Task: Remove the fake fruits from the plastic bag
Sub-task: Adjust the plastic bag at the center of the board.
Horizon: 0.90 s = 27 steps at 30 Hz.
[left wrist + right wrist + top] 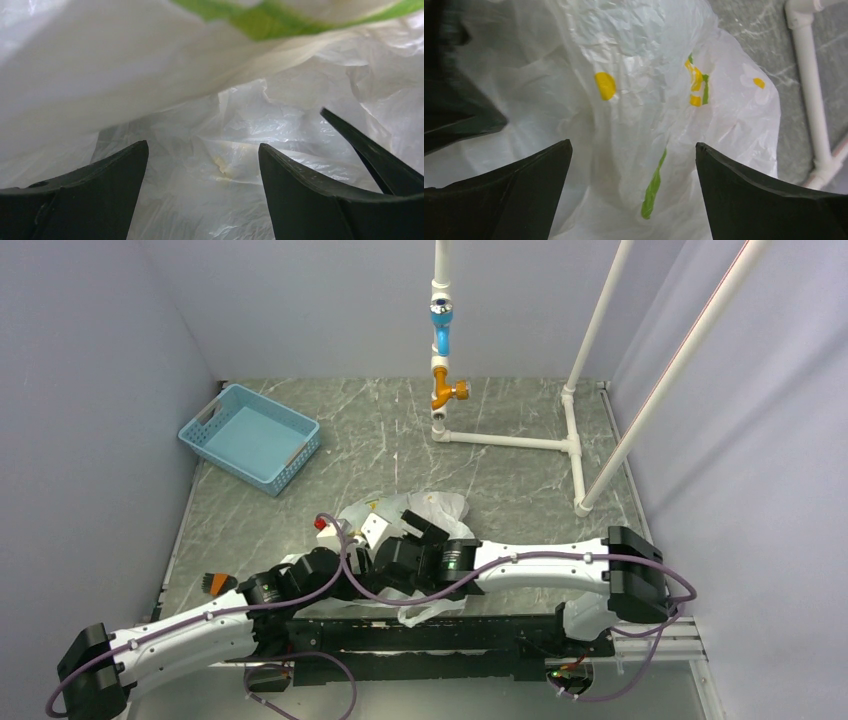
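The plastic bag point(432, 508) lies crumpled on the table just ahead of both arms. A red round fruit point(322, 524) sits beside its left edge. The other fruits are hidden. My left gripper point(372, 530) is open, and in the left wrist view point(203, 145) white film point(150, 75) surrounds it, with a faint yellowish patch point(220, 167) behind the film. My right gripper point(417, 524) is open and empty, and in its wrist view point(633, 143) it hangs just over the bag point(644, 100), whose yellow and green marks show. A dark finger point(372, 152) shows at the right of the left wrist view.
A blue lattice basket point(250, 436) stands at the back left. A white pipe frame point(560, 440) with a blue and orange valve point(443, 350) stands at the back right. A small orange and black object point(215, 583) lies near the left edge. Grey walls enclose the table.
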Tool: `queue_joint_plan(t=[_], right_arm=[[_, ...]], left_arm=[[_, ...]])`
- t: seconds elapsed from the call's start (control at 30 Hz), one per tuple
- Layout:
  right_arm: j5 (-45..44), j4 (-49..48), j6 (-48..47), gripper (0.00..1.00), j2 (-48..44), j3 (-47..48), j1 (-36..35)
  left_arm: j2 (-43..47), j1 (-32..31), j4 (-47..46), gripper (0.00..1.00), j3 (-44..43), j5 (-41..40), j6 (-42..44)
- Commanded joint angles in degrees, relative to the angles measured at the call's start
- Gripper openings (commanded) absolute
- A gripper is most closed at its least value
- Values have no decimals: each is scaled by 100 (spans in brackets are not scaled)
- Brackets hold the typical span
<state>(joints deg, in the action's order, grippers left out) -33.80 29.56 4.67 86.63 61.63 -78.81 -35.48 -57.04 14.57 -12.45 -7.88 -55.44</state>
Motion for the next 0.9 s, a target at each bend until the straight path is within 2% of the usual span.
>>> queue_joint_plan(t=[0.0, 0.13, 0.27, 0.43, 0.6, 0.7, 0.87], right_arm=[[-746, 52, 31, 90, 186, -29, 193], [-872, -244, -48, 33, 66, -192, 354], [-972, -470, -197, 0, -51, -177, 489], [77, -744, -663, 0, -467, -88, 678], [1970, -1134, -480, 0, -1160, -234, 1400], [3100, -1542, 14, 0, -1438, -530, 1763], [3702, -2086, 594, 0, -1611, -1000, 1850]], left_arm=[[-1, -18, -10, 87, -109, -130, -81], [72, -19, 62, 88, -129, -173, -66], [144, -21, 127, 88, -197, -161, 11], [397, -18, -84, 89, -358, 64, 306], [449, -19, -566, 91, -630, 192, 657], [132, -24, -1025, 90, -779, 295, 758], [-682, -19, -1851, 85, -1084, 453, 802]])
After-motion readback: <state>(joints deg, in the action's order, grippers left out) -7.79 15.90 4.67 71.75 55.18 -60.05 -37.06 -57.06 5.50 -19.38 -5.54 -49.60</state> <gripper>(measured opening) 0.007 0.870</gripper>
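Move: The bit of bag film to be pinched lies about 4 cm ahead of the right hand, 3 cm to its right and a touch below. Farther out on the board, the corner of the white pipe frame is some 30 cm ahead of that hand and 8 cm right, and the blue basket about 28 cm ahead and 36 cm left, both roughly 10 cm lower. From the left hand the film is some 8 cm ahead, 10 cm right and 6 cm higher. Forward and to its right, dipping slightly, the right hand slides about 5 cm over the bag while its wide-open fingers shut and pinch the film; it then rises some 7 cm with the film held, easing back left and rolling about 25 degrees, left side up. Late on, the left hand, still open in the bag's mouth, lifts about 8 cm and shifts 4 cm right. ##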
